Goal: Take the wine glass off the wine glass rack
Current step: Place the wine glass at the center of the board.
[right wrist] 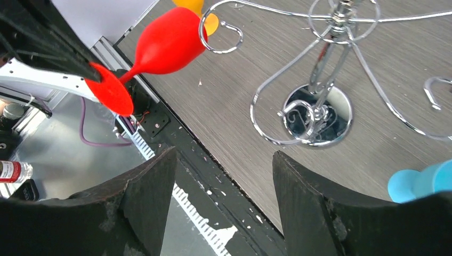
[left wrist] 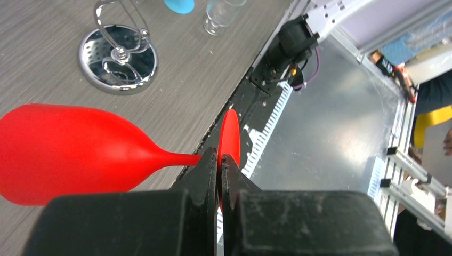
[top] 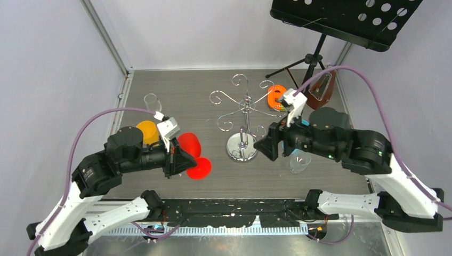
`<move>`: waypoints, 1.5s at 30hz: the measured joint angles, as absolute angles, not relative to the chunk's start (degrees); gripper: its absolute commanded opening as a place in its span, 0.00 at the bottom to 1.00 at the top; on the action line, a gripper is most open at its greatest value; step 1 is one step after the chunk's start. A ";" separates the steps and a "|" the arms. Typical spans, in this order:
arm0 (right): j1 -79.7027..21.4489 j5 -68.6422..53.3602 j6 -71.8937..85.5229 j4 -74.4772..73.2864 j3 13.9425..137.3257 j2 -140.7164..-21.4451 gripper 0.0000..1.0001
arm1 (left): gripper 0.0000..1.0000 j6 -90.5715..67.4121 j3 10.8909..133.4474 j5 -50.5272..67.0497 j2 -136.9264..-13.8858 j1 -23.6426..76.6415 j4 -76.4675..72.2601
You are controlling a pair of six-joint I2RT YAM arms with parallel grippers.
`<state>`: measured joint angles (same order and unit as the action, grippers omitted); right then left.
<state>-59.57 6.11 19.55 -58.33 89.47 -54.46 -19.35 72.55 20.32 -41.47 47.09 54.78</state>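
Observation:
The red wine glass (top: 189, 145) lies level in the air, left of the wine glass rack (top: 245, 106) and apart from it. My left gripper (top: 191, 160) is shut on the rim of its round foot (top: 200, 168). The left wrist view shows the jaws (left wrist: 219, 157) pinched on the foot, one on each face. The chrome rack stands mid-table with bare scroll arms and a mirrored base (left wrist: 118, 58). My right gripper (top: 265, 146) hangs open just right of the base, nothing between its fingers (right wrist: 224, 154). From there I see the rack (right wrist: 320, 80) and the red glass (right wrist: 168, 42).
A clear glass (top: 152, 101) and a yellow-orange glass (top: 147, 130) stand at the left. Another clear glass (top: 299, 161) sits under my right arm, with a blue one (right wrist: 421, 181) beside it. An orange object (top: 276, 97), a brown metronome (top: 322, 90) and a black music stand (top: 346, 18) are at the back right.

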 measured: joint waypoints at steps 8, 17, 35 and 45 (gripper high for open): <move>-69.25 12.01 23.64 -56.86 92.75 -62.13 0.73 | 0.00 -18.55 71.72 5.96 -41.52 64.88 55.24; -76.31 15.20 28.58 -54.68 93.47 -65.41 0.73 | 0.00 -19.49 71.13 -12.84 -44.80 84.20 56.71; -83.72 17.23 36.93 -50.89 90.00 -70.94 0.73 | 0.00 -25.93 78.37 -41.80 -59.92 109.80 63.29; -84.84 16.97 39.86 -49.47 87.35 -74.02 0.73 | 0.00 -28.16 80.60 -47.64 -64.62 115.15 66.28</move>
<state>-84.84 16.97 39.86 -49.47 87.35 -74.02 -28.16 80.60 -47.64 -64.62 115.15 66.28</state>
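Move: From the right gripper, open and empty, the red wine glass lies about 22 cm left, roughly level front to back and 8 cm lower. The rack is some 19 cm ahead, 4 cm left and 20 cm down; the blue glass about 20 cm ahead, 16 cm right and 28 cm down. The left gripper already pinches the red glass's foot: its middle is 6 cm ahead of that hand, 1 cm left and 5 cm below. Sweep the open right gripper about 14 cm left, drawing it back and lowering it some 7 cm each, most of the drop late, tipping it slightly down until its jaws straddle the red glass near stem and foot; don't close. Meanwhile keep the left pinch on the foot and bring the glass back, right and a little down to meet it, rolling that wrist some 35 degrees so the bowl swings up. ##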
